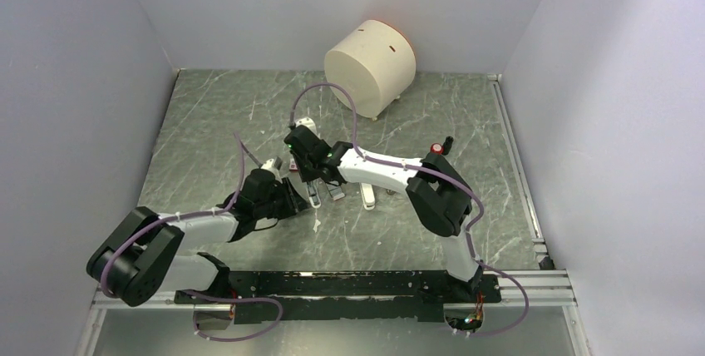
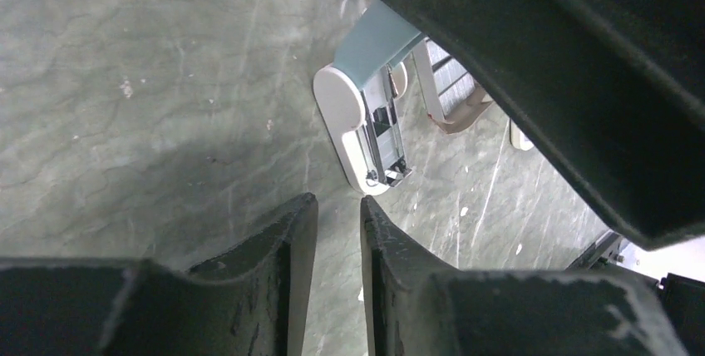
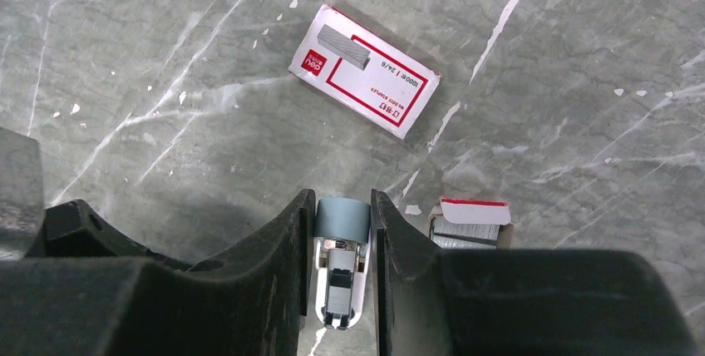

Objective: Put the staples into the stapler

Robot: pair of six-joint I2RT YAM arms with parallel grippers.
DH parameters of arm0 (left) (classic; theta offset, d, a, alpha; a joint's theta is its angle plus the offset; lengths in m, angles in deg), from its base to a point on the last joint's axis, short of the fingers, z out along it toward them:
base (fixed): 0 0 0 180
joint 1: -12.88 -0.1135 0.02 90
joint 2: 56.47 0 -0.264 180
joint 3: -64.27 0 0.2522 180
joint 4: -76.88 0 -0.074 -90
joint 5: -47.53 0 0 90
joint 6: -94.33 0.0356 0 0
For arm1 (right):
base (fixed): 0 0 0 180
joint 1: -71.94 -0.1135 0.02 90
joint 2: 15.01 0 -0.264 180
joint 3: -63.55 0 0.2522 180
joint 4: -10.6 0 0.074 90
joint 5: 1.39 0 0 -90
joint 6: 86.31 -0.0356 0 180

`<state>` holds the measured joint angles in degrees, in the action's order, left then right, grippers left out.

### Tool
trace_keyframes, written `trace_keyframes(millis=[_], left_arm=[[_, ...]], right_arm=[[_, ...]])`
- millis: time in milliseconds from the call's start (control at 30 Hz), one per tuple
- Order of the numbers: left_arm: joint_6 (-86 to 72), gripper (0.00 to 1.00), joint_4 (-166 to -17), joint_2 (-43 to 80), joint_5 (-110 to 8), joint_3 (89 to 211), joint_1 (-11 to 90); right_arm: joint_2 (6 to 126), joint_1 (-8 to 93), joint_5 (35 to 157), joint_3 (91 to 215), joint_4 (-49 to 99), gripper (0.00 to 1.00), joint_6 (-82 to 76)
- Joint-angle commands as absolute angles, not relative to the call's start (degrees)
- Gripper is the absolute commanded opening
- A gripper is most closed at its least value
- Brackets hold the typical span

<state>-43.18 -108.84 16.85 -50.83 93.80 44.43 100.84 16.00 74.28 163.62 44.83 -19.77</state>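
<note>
The stapler (image 3: 340,281) lies open on the table, with a white base, a metal channel and a blue-grey lid (image 3: 341,220) raised. My right gripper (image 3: 342,200) is shut on that lid, one finger on each side; in the top view it (image 1: 313,183) stands over the stapler (image 1: 315,198). Dark-grey staples (image 3: 462,235) sit in a small open box right of the stapler. My left gripper (image 2: 339,203) is empty, its fingers a narrow gap apart, just short of the stapler's front end (image 2: 366,135). It sits left of the stapler in the top view (image 1: 291,198).
A closed red-and-white staple box (image 3: 364,81) lies farther back. The open box (image 1: 335,192) and a small white object (image 1: 368,198) lie right of the stapler. A big cream cylinder (image 1: 370,65) stands at the back. Grey walls enclose the table.
</note>
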Motion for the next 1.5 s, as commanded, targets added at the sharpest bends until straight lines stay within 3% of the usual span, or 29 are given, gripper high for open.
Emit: trace_keyframes(millis=[0, 567, 967, 1467], left_arm=[[-41.73, 0.31, -113.08, 19.24, -55.13, 93.61, 43.83], [-48.65, 0.24, -115.53, 26.36, -56.81, 92.42, 40.90], [-46.25, 0.11, -106.54, 28.03, -54.33, 96.52, 40.48], [-45.69, 0.07, -103.77, 28.87, -52.05, 97.30, 40.48]], right_arm=[[98.65, 16.15, 74.43, 162.58, 44.74, 0.18, -20.40], [97.23, 16.13, 75.79, 160.13, 42.83, 0.18, -20.70], [95.77, 15.50, 77.57, 158.76, 42.03, 0.17, -20.82], [91.66, 13.13, 76.93, 155.44, 48.19, 0.18, -24.20]])
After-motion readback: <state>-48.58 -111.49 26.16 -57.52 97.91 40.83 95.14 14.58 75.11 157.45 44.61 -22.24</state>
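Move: The stapler's base lies about 3 cm ahead of my left hand and 2 cm to its right, some 1 cm lower. My right hand holds the blue lid raised; from it, the base's middle is roughly 3 cm back, 1 cm right and 6 cm below. The open staple tray sits about 6 cm right of the base, level with it. The red-and-white box lies about 6 cm ahead and 3 cm left of my right hand. I ease my left hand about 1.5 cm forward and 1 cm right, sinking slightly, and close its fingers from partly open until they pinch the left edge of the stapler's white base near the table. With my right fingers keeping their hold on the blue lid, I then draw it back about 3 cm and 1 cm right, slowly at first, rising slightly, to swing it over the base. ##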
